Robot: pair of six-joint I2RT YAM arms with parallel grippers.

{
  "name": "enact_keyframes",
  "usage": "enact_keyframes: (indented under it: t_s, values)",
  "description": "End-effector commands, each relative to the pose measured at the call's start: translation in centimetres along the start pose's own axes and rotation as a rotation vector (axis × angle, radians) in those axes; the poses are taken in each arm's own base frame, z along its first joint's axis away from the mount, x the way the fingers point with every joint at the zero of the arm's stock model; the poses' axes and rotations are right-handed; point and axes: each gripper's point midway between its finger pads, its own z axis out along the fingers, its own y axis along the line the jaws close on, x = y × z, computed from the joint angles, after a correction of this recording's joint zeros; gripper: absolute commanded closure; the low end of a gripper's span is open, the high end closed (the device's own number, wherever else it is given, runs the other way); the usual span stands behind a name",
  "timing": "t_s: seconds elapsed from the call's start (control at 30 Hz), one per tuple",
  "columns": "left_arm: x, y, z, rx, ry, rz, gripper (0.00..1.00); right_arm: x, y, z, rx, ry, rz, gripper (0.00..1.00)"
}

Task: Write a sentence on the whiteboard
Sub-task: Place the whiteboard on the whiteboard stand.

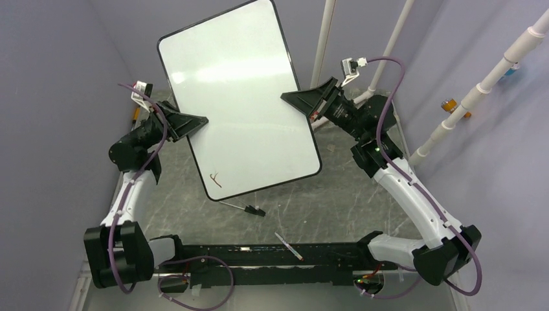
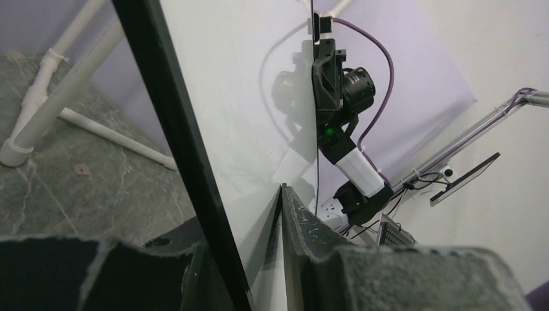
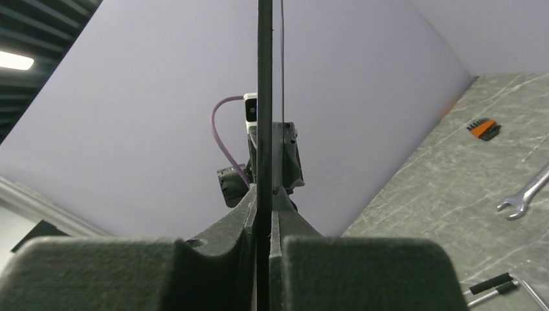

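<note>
The whiteboard [image 1: 239, 97] is lifted and tilted over the table, held by its right edge. A few reddish-brown strokes of the sentence [image 1: 215, 177] sit near its lower left corner. My left gripper [image 1: 198, 121] is closing on the left edge. In the left wrist view one finger [image 2: 291, 214] is in front of the white face [image 2: 226, 97], and the other sits behind the dark rim. My right gripper [image 1: 289, 98] is shut on the right edge. In the right wrist view the whiteboard [image 3: 264, 78] appears edge-on, pinched in the gripper [image 3: 263, 197].
A metal tool with black grips and a marker lie on the grey table, the tool below the board and the marker near the arm bases. White pipes [image 1: 479, 91] stand at the right. The right wrist view shows a wrench [image 3: 524, 194] and an orange bit holder [image 3: 482, 127].
</note>
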Motion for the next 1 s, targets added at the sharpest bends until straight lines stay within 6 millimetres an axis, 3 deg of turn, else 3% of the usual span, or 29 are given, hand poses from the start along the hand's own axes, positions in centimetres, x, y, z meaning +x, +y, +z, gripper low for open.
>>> enact_keyframes:
  t_s: [0.0,0.07,0.2,0.37,0.5,0.6,0.77,0.97]
  values:
    - [3.0,-3.3,-0.3,0.029,0.140,0.212,0.68,-3.9,7.0,-0.9,-0.263,-0.140,-0.066,1.00]
    - [3.1,-3.4,-0.3,0.008,0.142,0.225,0.75,-3.9,6.4,-0.8,-0.257,-0.134,-0.052,1.00]
    - [3.1,-4.6,-0.3,0.000,0.140,0.251,1.00,-3.5,5.3,-0.4,-0.248,-0.120,-0.030,1.00]
    - [2.7,-6.1,0.0,-0.048,0.119,0.285,1.00,-2.9,3.1,0.0,-0.158,-0.085,-0.061,1.00]
    - [1.9,-6.5,-0.1,-0.178,0.107,0.351,1.00,-3.2,0.7,-0.6,0.022,-0.090,-0.151,0.63]
    - [1.6,-7.6,0.0,-0.195,0.095,0.372,1.00,-3.4,-0.7,-1.1,0.115,-0.094,-0.189,0.41]
    - [1.3,-7.8,-0.1,-0.240,0.084,0.378,1.00,-3.3,-2.0,-1.5,0.200,-0.066,-0.222,0.24]
    - [0.3,-6.6,-0.7,-0.390,0.074,0.363,1.00,-4.5,-3.1,-3.5,0.353,-0.089,-0.303,0.12]
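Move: The whiteboard, face up with its far side higher, hangs between the grippers. Its middle is about 10 cm to the left gripper's right, 3 ahead and 4 above; its left edge already lies between those part-open fingers. The stand is on the table under it, some 9 cm right of the left gripper, 4 back, nearly 40 below. The right gripper still holds the right edge, with the board's middle about 11 cm to its left, level fore and aft, and 3 below. Close the left gripper on the whiteboard's left edge while drawing it back about 6 cm, up at first and then part-way down again, letting its fingers tip down some 20 degrees. Keep the right pinch nearly still through the first half; then open those fingers wide, ease forward and down, and finally out to the right, turning clockwise. ##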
